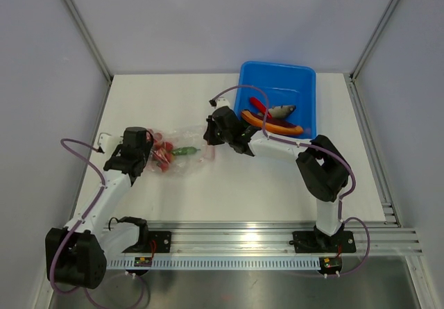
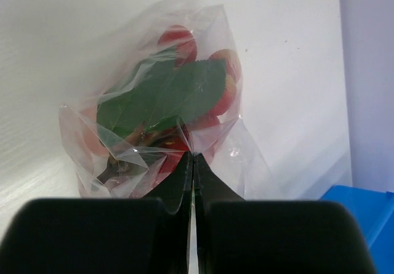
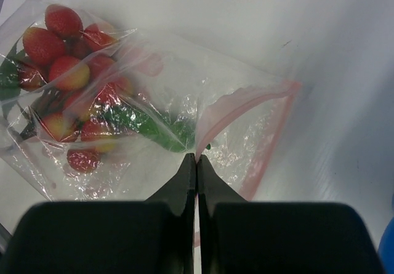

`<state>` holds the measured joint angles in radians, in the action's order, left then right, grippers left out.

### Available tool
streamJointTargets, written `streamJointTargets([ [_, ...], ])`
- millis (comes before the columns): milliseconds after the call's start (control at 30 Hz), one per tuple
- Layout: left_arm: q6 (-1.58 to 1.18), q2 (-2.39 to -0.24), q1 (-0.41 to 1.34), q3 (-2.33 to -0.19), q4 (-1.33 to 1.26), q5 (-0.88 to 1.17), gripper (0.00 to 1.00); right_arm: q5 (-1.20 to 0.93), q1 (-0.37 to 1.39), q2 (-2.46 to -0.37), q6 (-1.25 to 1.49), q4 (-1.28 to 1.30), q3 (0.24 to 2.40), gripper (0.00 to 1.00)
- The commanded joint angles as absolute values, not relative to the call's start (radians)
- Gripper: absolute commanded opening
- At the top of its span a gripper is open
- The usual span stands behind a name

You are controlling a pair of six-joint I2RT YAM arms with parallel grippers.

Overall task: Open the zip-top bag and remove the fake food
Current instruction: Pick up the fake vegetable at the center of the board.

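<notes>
The clear zip-top bag [image 1: 179, 155] hangs above the table, stretched between my two grippers. Inside it is fake food: a red berry bunch [image 3: 68, 52] with a green leaf [image 2: 166, 95], and a green piece [image 3: 157, 129]. My left gripper [image 2: 192, 156] is shut on a fold of plastic at the bag's closed end. My right gripper [image 3: 196, 156] is shut on one lip of the pink zipper strip [image 3: 246, 101], and the mouth gapes a little. From above, the left gripper [image 1: 154, 148] is at the bag's left end and the right gripper [image 1: 209, 148] at its right end.
A blue plastic tub [image 1: 300, 80] stands at the back right, behind the right arm. It holds a grey fish [image 1: 282, 110], a red pepper [image 1: 258, 105] and an orange piece [image 1: 274, 125]. White walls enclose the table on three sides.
</notes>
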<state>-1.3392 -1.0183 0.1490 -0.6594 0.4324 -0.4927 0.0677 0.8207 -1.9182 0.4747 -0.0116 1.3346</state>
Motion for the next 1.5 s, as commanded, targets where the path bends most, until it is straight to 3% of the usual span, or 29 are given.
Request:
streamJointTargets([
  [0, -1.331, -0.967, 0.144, -0.647, 0.315, -0.485, 0.0, 0.104, 0.821, -1.893, 0.465, -0.046, 1.37, 0.0],
  [267, -1.29, -0.858, 0.146, -0.594, 0.21, -0.505, 0.0, 0.084, 0.821, -1.901, 0.466, -0.009, 1.374, 0.01],
  [400, -1.298, -0.893, 0.146, -0.618, 0.232, -0.495, 0.0, 0.058, 0.821, -1.891, 0.465, -0.005, 1.371, 0.04],
  [667, -1.316, -0.94, 0.115, -0.6, 0.232, -0.502, 0.0, 0.058, 0.821, -1.838, 0.476, -0.04, 1.307, 0.0],
  [767, -1.321, -0.954, 0.106, -0.598, 0.233, -0.495, 0.0, 0.037, 0.821, -1.833, 0.469, -0.028, 1.315, 0.1],
  [833, -1.331, -0.96, 0.1, -0.594, 0.236, -0.494, 0.0, 0.022, 0.821, -1.832, 0.466, -0.017, 1.316, 0.29],
  [1067, -1.353, -0.974, 0.092, -0.578, 0.248, -0.474, 0.0, -0.04, 0.821, -1.755, 0.486, -0.04, 1.24, 0.55],
  [1467, -1.359, -1.014, 0.091, -0.583, 0.268, -0.499, 0.0, -0.017, 0.83, -1.723, 0.465, -0.006, 1.181, 0.56],
])
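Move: The green vegetable lies inside the bag about 8 cm to the right hand's left and 4 cm back towards the base, some 7 cm below. The red fruit bunch is roughly 15 cm to that hand's left and 5 cm back, and the middle of the blue box about 22 cm to its right and 10 cm ahead. From the left hand, the vegetable is about 10 cm to the right, level fore and aft, some 9 cm below. The right fingers, still pinching the bag's rim at first, open a little over halfway and let go of it; that hand then backs off about 4 cm towards the base, rising and easing right a couple of centimetres. The shut left fingers keep the bag's other end, hitching it up some 3.5 cm and lowering it again by a little more. ##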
